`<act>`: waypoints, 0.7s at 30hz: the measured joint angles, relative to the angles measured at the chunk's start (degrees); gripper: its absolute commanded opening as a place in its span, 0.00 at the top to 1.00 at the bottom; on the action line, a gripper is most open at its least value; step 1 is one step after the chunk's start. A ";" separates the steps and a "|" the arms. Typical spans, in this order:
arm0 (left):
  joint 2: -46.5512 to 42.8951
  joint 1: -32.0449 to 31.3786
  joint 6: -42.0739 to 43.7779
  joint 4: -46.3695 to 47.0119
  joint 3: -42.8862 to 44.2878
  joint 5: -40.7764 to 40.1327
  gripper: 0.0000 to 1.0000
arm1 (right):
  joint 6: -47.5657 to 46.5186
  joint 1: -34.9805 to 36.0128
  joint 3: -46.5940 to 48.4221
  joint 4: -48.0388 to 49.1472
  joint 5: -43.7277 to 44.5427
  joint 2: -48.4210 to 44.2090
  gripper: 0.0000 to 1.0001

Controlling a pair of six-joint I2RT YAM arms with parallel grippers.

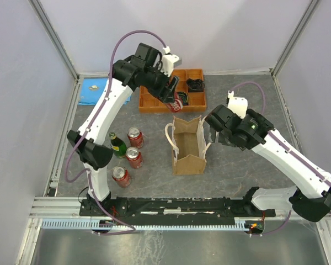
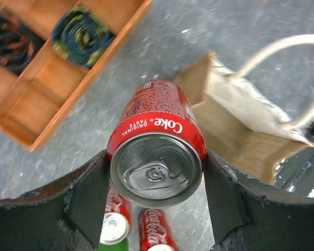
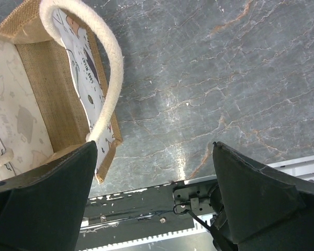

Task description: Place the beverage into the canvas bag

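The beverage, a red Coke can [image 2: 158,149], hangs in the air with my left gripper [image 2: 157,183] shut on its sides near the top. In the top view the can [image 1: 176,105] is just in front of the orange tray, a little behind the canvas bag [image 1: 188,146]. The bag stands open and upright in the middle of the table, with cream rope handles on both sides. My right gripper [image 1: 214,134] is open beside the bag's right wall, with nothing between its fingers. In the right wrist view, the bag [image 3: 47,104] and one handle [image 3: 107,68] lie to the left of the gripper [image 3: 154,172].
An orange compartmented tray [image 1: 154,102] with dark rolled items stands at the back. On the table to the left stand three red cans [image 1: 134,157] and a green bottle [image 1: 117,144]. A blue packet [image 1: 94,91] lies at the far left. The base rail [image 1: 176,207] runs along the near edge.
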 measured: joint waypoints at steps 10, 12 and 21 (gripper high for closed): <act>-5.70 -10.01 1.01 2.47 0.50 3.21 0.97 | 1.70 0.00 0.15 -0.94 1.29 -0.70 0.01; -6.19 -12.15 1.31 3.32 -0.87 2.75 0.97 | 2.12 0.00 0.15 -1.25 1.44 -1.27 0.01; -7.50 -20.48 2.10 7.52 -14.36 0.04 0.97 | 5.16 0.00 0.20 -4.94 3.93 -4.92 0.01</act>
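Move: The left gripper holds the Coke can high. The canvas bag it goes to stands about 12 cm back and 8 cm to its right, the bag's middle some 19 cm below. The wooden tray lies roughly 18 cm ahead, 1 cm to the right and 25 cm below; the nearest standing can is 6 cm back, 14 cm left and 21 cm below. From the empty right gripper the bag lies about 4 cm ahead, 12 cm left and 16 cm down. Keep the Coke can pinched and bring the left gripper about 16 cm back and to the right to the canvas bag's open top, arcing up some 5 cm before sinking slightly below the starting height. Turn the hand some 20 degrees clockwise on the way. Ease the open right gripper about 3 cm to the right and a little up, away from the bag. ##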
